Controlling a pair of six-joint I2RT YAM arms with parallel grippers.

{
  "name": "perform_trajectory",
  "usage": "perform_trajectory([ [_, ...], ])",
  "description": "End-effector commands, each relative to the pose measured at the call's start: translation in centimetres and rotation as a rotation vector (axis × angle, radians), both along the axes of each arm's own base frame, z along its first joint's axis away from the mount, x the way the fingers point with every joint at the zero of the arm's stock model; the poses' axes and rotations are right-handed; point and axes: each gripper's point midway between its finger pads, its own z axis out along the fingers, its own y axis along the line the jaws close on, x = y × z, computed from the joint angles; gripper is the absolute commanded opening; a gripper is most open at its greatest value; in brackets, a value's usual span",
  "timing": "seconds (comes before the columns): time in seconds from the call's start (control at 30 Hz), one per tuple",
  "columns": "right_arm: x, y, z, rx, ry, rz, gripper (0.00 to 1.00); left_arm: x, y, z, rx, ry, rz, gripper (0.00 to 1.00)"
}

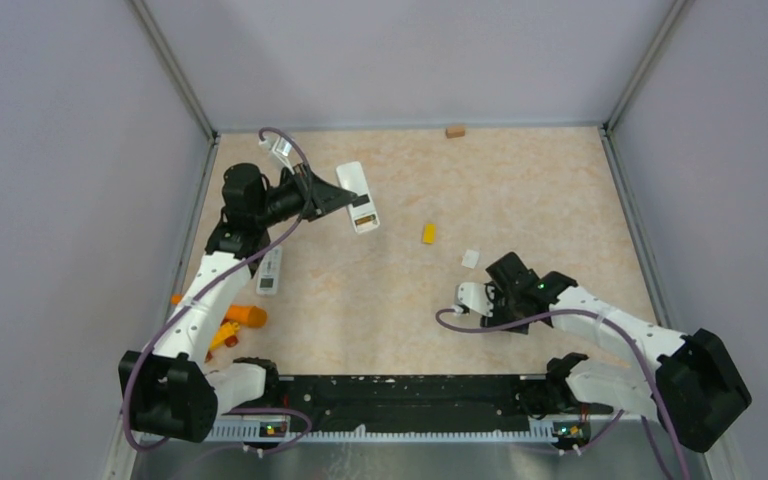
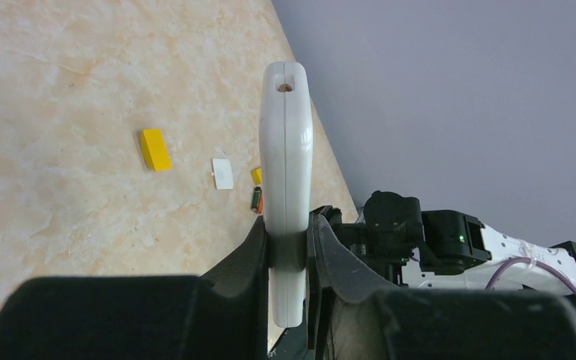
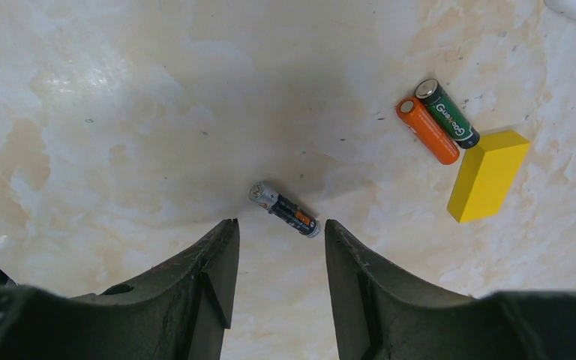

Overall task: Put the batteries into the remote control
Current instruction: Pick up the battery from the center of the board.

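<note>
My left gripper [image 1: 332,198] is shut on the remote control [image 1: 357,196], a slim white bar held above the table at the back left. Its dark battery recess [image 1: 364,218] faces up. In the left wrist view the remote control [image 2: 286,135] stands edge-on between the fingers [image 2: 259,247]. My right gripper [image 3: 280,225] is open just above the table, with nothing between its jaws. A small dark battery with an orange band [image 3: 283,209] lies just beyond its fingertips. An orange battery [image 3: 427,130] and a dark green one [image 3: 447,112] lie side by side further right.
A yellow block [image 3: 487,174] lies beside the two batteries, another yellow block [image 1: 428,233] sits mid-table, and a small white piece [image 1: 470,258] is near it. A second white remote with buttons [image 1: 270,270] and an orange cylinder [image 1: 245,314] lie at the left. A brown block [image 1: 454,131] is at the back wall.
</note>
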Motion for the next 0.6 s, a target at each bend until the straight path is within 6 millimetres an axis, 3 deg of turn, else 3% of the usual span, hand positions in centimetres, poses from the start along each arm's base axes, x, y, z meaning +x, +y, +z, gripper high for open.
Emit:
perform_trajectory([
  [0.0, 1.5, 1.1, 0.1, 0.026, -0.032, 0.023, 0.46, -0.5, 0.0, 1.6, -0.022, -0.080, -0.021, 0.00],
  [0.43, 2.5, 2.1, -1.0, 0.092, 0.015, 0.014, 0.36, -1.4, 0.1, 1.9, -0.022, -0.094, -0.023, 0.00],
  [0.5, 2.5, 2.2, -1.2, 0.091, 0.033, 0.017, 0.30, -1.5, 0.1, 1.9, -0.023, -0.092, -0.027, 0.00],
  [0.57, 2.4, 2.3, -1.4, 0.095, 0.053, 0.010, 0.16, -1.6, 0.1, 1.8, -0.024, -0.089, -0.025, 0.00],
])
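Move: The lone battery lies on the board just beyond the right fingers, about 2 cm ahead, 1 cm left and 2 cm below. From the right hand, the orange and green battery pair is some 10 cm ahead and 5 cm left, the yellow block about 14 cm ahead and 1 cm left. From the left hand, which still holds the remote, the lone battery is roughly 39 cm right, 12 cm back and 29 cm below. The lone battery is approached from just behind and above: the right hand eases forward about 1.5 cm, sinking roughly 1 cm and drifting left about as much late on, fingertips down with hardly any wrist turn. Its half-open fingers narrow slowly, then faster at the end, and come to pinch the battery from both sides at the fingertips. ##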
